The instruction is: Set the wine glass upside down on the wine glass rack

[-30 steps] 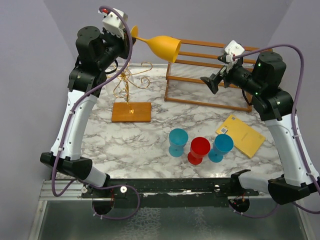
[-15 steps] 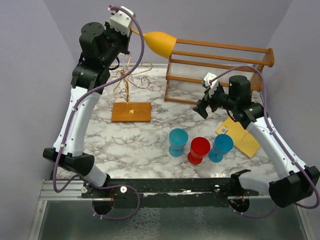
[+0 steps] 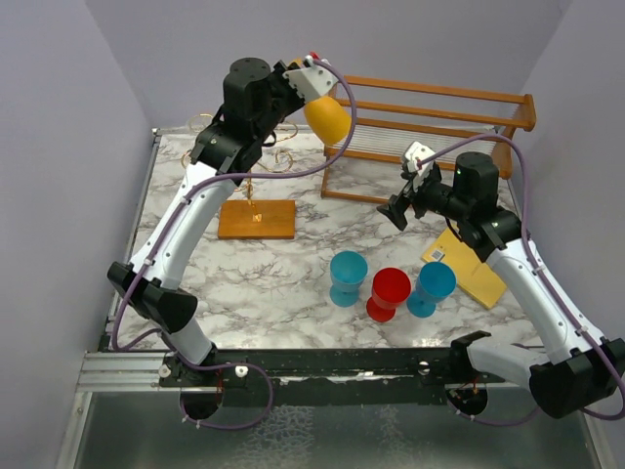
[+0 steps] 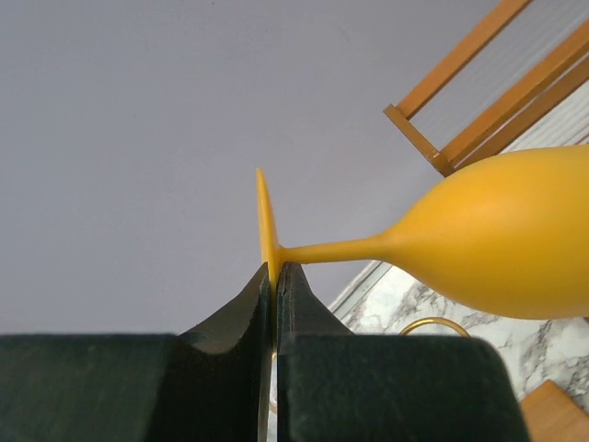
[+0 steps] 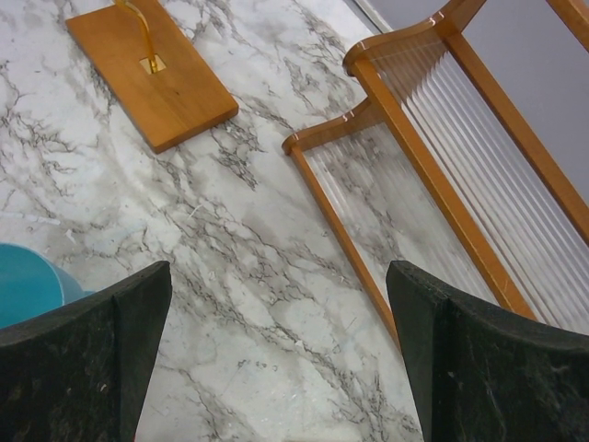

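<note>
The yellow wine glass [image 3: 327, 118] hangs in the air above the back of the table, its stem slanting and its bowl [image 4: 506, 241] pointing down toward the slatted shelf. My left gripper [image 3: 296, 70] [image 4: 274, 269] is shut on the thin edge of the glass's foot. The wine glass rack [image 3: 256, 164] is a gold wire tree on an orange-brown base [image 3: 256, 219] [image 5: 147, 78], just below and left of the glass. My right gripper [image 3: 398, 209] [image 5: 278, 272] hovers open over bare marble in front of the slatted shelf, holding nothing.
A large wooden slatted shelf [image 3: 430, 127] [image 5: 442, 166] stands at the back right. Two blue cups [image 3: 348, 277] [image 3: 431, 286] and a red cup [image 3: 390, 291] cluster near the front centre. A yellow card [image 3: 474, 264] lies under the right arm.
The left arm has moved slightly right with the glass, to just right of the wire tree. The right arm came down in front of the slatted shelf earlier and has barely moved since.
</note>
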`<state>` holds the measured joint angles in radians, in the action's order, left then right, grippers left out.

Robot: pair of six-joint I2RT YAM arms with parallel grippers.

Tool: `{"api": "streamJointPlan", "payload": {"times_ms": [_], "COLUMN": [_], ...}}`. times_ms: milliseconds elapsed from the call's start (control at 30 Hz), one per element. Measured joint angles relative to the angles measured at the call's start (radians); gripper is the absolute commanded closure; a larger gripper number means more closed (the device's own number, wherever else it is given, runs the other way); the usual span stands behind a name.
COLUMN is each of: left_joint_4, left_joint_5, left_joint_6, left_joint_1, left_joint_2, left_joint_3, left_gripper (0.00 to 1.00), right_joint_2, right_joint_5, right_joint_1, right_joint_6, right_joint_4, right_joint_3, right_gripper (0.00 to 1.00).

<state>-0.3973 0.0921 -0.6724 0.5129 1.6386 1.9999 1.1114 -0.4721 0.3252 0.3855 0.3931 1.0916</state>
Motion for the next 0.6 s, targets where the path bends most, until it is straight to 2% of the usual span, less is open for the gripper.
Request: {"api": "streamJointPlan", "payload": {"times_ms": [233, 600], "left_joint_4": [-0.008, -0.046], "left_joint_5": [0.053, 0.120], "left_joint_6": [-0.179, -0.273], "left_joint_1": [0.040, 0.045], "left_joint_2": [0.053, 0.155], "left_joint_3": [-0.034, -0.050], "left_gripper": [1.00, 1.00], "right_joint_2": [0.000, 0.000], "right_joint_5": [0.000, 0.000], "right_joint_1": [-0.005, -0.005], "right_joint_6": [0.000, 0.001], "right_joint_4": [-0.009, -0.020], "right_joint_3": [-0.011, -0.017], "right_gripper": [0.00, 0.00]}}
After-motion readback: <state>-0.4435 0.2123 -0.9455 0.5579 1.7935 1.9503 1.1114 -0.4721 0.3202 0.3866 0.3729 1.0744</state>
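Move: Some 13 cm to the left of the left hand and about 5 cm back stands the gold wine glass rack, its middle roughly 30 cm lower; that hand already holds the yellow glass by its foot, bowl leaning down to the right. The wooden plate rack's middle lies about 27 cm right, 8 cm farther out and 37 cm below. From the idle right hand, the gold rack is some 29 cm left, 9 cm ahead and 10 cm below. Lowering the yellow glass beside the gold rack's right-hand curls, the left hand sinks about 10 cm, easing some 4 cm forward as it goes, slightly to the right. The wrist rolls some 25 degrees, left side rising, to swing the bowl leftward beneath the foot; the shut fingers keep their pinch on the foot. ##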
